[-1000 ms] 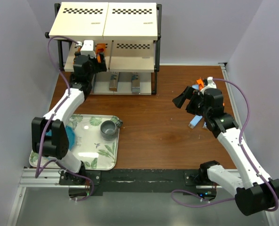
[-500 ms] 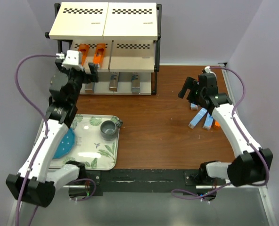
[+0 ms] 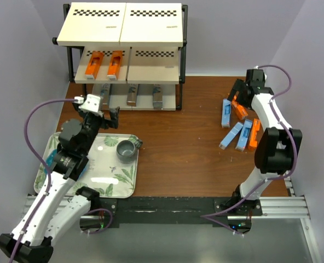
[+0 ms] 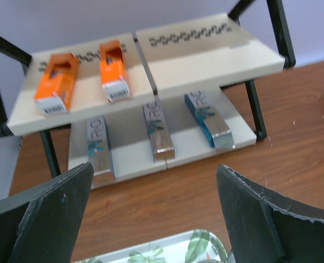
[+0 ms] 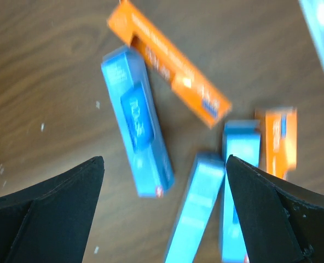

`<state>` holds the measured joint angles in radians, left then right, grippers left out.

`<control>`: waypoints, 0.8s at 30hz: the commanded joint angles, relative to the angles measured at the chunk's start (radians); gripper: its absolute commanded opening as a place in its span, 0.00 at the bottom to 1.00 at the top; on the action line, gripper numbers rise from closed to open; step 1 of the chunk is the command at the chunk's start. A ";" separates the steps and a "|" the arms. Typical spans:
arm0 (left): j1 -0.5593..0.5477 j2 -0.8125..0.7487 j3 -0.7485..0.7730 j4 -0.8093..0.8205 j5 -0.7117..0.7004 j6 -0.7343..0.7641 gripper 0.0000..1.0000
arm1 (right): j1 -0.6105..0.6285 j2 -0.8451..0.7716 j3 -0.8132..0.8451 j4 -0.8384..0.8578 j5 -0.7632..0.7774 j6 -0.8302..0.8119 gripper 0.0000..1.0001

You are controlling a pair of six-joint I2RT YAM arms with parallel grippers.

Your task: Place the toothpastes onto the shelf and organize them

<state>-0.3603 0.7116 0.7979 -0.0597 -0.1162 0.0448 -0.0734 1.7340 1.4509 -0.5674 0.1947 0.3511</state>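
Note:
The shelf (image 3: 123, 33) stands at the back left. Two orange toothpastes (image 3: 94, 64) (image 3: 115, 63) lie on its middle tier, and three metallic ones, such as (image 4: 157, 131), lie on the bottom board. My left gripper (image 3: 102, 112) hangs open and empty in front of the shelf (image 4: 206, 55), above the tray's far edge. Several loose toothpastes lie at the right: three light blue (image 3: 231, 135) and two orange (image 3: 254, 134). My right gripper (image 3: 241, 90) hovers open over them, with a light blue box (image 5: 137, 137) below its jaws.
A leaf-patterned tray (image 3: 104, 167) sits at the near left, holding a grey cup (image 3: 126, 149) and a round blue plate (image 3: 77, 164). The shelf's black posts (image 4: 255, 109) stand on the brown table. Walls close in on both sides.
My left gripper opened and drew back from the middle tier toward the tray, leaving the second orange box on the shelf. My right arm swung to the back right over the pile.

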 commanded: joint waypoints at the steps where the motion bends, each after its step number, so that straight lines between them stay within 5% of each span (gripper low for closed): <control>1: -0.020 0.014 -0.054 0.043 0.015 -0.022 1.00 | -0.011 0.115 0.110 0.096 -0.018 -0.211 0.98; 9: -0.031 0.083 -0.063 0.081 0.072 -0.080 1.00 | -0.052 0.357 0.351 0.083 -0.230 -0.342 0.89; 24: -0.032 0.230 -0.019 0.089 0.173 -0.137 1.00 | -0.057 0.644 0.617 0.018 -0.224 -0.431 0.65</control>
<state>-0.3885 0.9211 0.7368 -0.0090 0.0116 -0.0689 -0.1291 2.3631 2.0075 -0.5262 -0.0177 -0.0460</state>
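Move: The orange box nearest the far wall lies about 7 cm ahead of the right hand, 2 cm to its right and some 12 cm below. A blue box stands beside it, roughly 4 cm left of that box and 4 cm nearer the robot... counted from the hand, 3 cm ahead and 4 cm left. Behind the hand lie another blue box, 8 cm back and 4 right, and a second orange box, 7 cm back and 9 right. From the left hand the first orange box is about 22 cm ahead, 60 cm right and 30 cm below. Down around the far end of the first orange box goes the right hand, with no contact to be made out yet: some 13 cm forward and 10 cm down, turning about 20 degrees counter-clockwise while its fingers narrow by roughly a third. The empty left hand sinks about 8 cm and drifts 5 cm right, tipping down, fingers wide open. ##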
